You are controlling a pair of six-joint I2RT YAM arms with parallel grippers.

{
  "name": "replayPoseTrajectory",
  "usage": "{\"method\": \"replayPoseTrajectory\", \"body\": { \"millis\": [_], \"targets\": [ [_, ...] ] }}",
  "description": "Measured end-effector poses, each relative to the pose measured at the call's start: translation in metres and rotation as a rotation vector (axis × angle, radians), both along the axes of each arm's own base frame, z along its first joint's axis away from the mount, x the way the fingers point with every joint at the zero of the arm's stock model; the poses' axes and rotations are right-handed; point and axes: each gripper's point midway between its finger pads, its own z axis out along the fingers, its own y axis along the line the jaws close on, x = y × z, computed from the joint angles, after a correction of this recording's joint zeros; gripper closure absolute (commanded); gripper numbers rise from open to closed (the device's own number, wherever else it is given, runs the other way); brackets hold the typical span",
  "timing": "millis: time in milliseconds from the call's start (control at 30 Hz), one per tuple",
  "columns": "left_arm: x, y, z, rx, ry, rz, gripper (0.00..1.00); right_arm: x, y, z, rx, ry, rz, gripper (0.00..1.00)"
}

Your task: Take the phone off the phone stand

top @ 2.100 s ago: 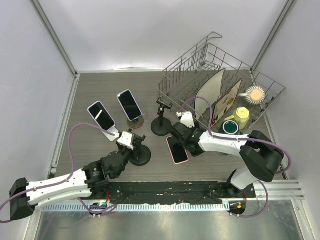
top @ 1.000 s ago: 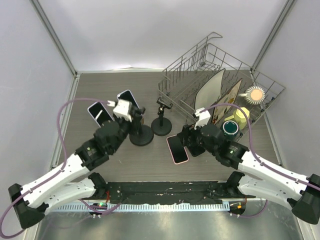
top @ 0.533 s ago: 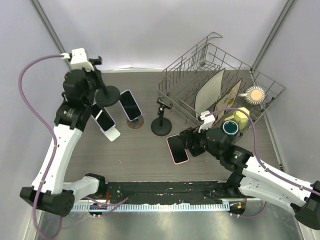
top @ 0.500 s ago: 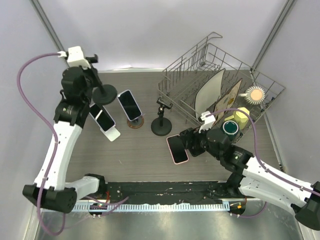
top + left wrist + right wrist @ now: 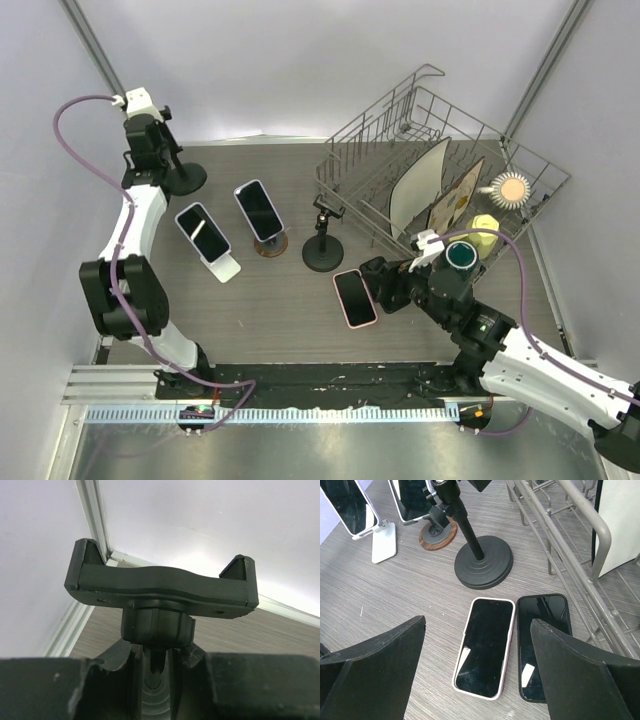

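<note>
My left gripper (image 5: 163, 168) is at the far back-left corner, shut on the stem of a black phone stand (image 5: 185, 178). That stand's empty cradle (image 5: 160, 587) fills the left wrist view above my fingers (image 5: 115, 680). A pink-cased phone (image 5: 354, 298) lies flat, screen up, on the table (image 5: 280, 300). My right gripper (image 5: 479, 630) hangs open over it, touching nothing. A black phone (image 5: 542, 645) lies flat right beside the pink phone (image 5: 484, 646).
Another empty black stand (image 5: 322, 240) is just behind the flat phones. A phone on a white stand (image 5: 203, 233) and a phone on a wood-based stand (image 5: 258, 210) are left of centre. A wire dish rack (image 5: 440, 130) with plates and cups takes up the back right.
My left arm has swung the black stand from the table's middle to the far back-left corner. My right gripper has opened wider and drawn back slightly from the pink phone.
</note>
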Motion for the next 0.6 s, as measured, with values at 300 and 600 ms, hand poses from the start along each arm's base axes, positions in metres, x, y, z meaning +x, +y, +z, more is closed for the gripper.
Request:
{"method": "replayPoseTrajectory", "body": {
  "millis": [300,600],
  "targets": [
    [0.042,0.015,-0.081,-0.002,0.057,-0.051,1.0,0.003,-0.002,-0.004,-0.012,-0.028,-0.01,0.09],
    [0.041,0.014,-0.14,-0.033,0.056,-0.088,0.87,0.008,0.0,-0.014,-0.056,-0.017,-0.015,0.09]
  ]
}}
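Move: The left hand already holds the empty phone stand by its pole. Its place at the table's far-left corner is about 4 cm ahead, 1 cm left and 25 cm below. The white phone stand sits roughly 18 cm nearer than that place and 7 cm to its right; the wood-based phone stand about 14 cm nearer and 21 cm right of it. For the idle right hand, the place is some 34 cm ahead, 51 cm left and 12 cm below. The base of the empty stand comes down onto the table at the far-left corner as the left hand, fingers still shut on the pole, sinks about 14 cm while easing some 4 cm forward. The descent is brisk and ends abruptly, with the wrist staying near level and turning only slightly clockwise. ##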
